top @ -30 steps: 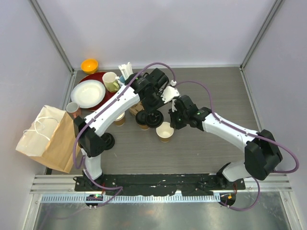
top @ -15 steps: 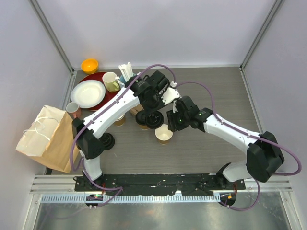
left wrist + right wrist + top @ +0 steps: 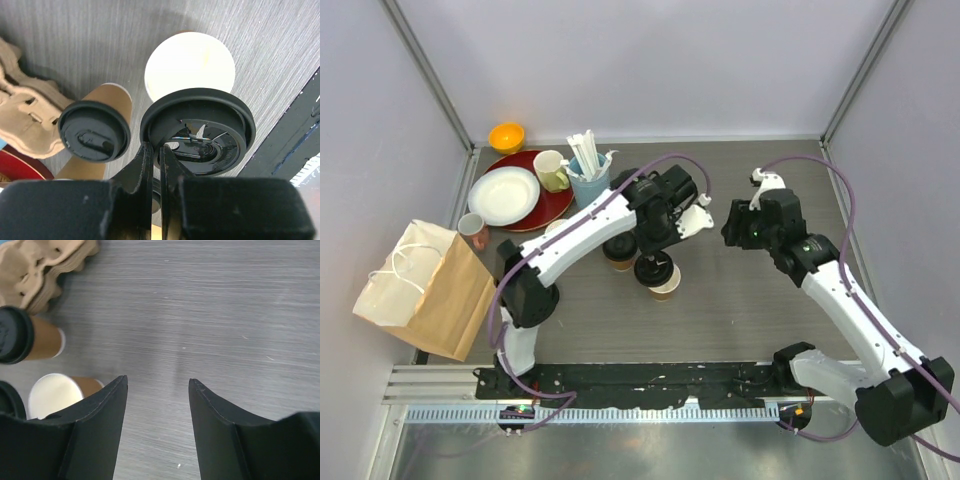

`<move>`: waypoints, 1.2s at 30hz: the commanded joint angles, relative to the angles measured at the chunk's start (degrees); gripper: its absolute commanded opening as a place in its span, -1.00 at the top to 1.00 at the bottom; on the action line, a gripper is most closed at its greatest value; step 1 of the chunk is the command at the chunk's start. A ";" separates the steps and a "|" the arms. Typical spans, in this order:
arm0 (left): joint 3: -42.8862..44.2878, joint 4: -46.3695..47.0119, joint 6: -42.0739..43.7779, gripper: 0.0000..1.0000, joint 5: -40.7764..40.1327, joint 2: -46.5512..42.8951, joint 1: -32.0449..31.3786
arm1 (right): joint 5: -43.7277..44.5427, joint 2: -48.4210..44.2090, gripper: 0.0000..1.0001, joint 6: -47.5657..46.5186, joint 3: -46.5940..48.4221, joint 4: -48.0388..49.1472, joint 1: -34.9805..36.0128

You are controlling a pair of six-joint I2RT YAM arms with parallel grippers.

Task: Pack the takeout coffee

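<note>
A brown takeout coffee cup stands open, cream-white inside. My left gripper is shut on the rim of a black sip lid, which hangs just above that cup and partly covers it. In the top view the left gripper is over the lid. A second cup with its lid on stands just to the left. My right gripper is open and holds nothing, off to the right of both cups.
A pulp cup carrier lies behind the cups. A kraft paper bag sits at the left edge with a small cup beside it. Far left are a red plate, pale mug, blue cup of sticks and orange bowl.
My right gripper let go of the open cup, opened and drew back to the right. My left gripper carried the lid right and toward me until it was over that cup.
</note>
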 commanded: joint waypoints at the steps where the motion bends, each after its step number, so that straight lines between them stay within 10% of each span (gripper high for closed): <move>1: 4.11 -3.82 0.95 1.00 -1.29 2.98 -3.57 | 2.65 -2.87 -0.15 0.42 -3.52 0.52 -4.02; 11: 15.00 -8.29 2.44 1.00 -7.53 13.00 -6.39 | 1.69 -2.43 -0.11 -1.86 -5.02 0.78 -6.22; 36: 8.77 -11.73 4.11 1.00 -9.64 12.22 -7.10 | 1.95 -3.31 -0.11 -3.27 -5.28 0.52 -7.45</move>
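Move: The left hand already pinches a black lid by its edge. The open cup stands about 4 cm back and 4 cm right of it, its middle some 11 cm below. The lidded cup is about 4 cm ahead and 7 cm left of that hand, equally low; the egg-carton tray is some 13 cm ahead, 7 cm left and 14 cm down. From the empty right hand the open cup lies roughly 15 cm left, 9 cm back, 12 cm below. The pinched lid comes down onto the open cup's rim: the left hand goes right about 6 cm while sinking 3, then eases back left nearly 2 cm and down 2 more. It rolls some 10 degrees, left side rising, with fingers still shut on the lid. The right hand, still open, backs off about 5 cm to the right and sinks slightly, away from the cup. ##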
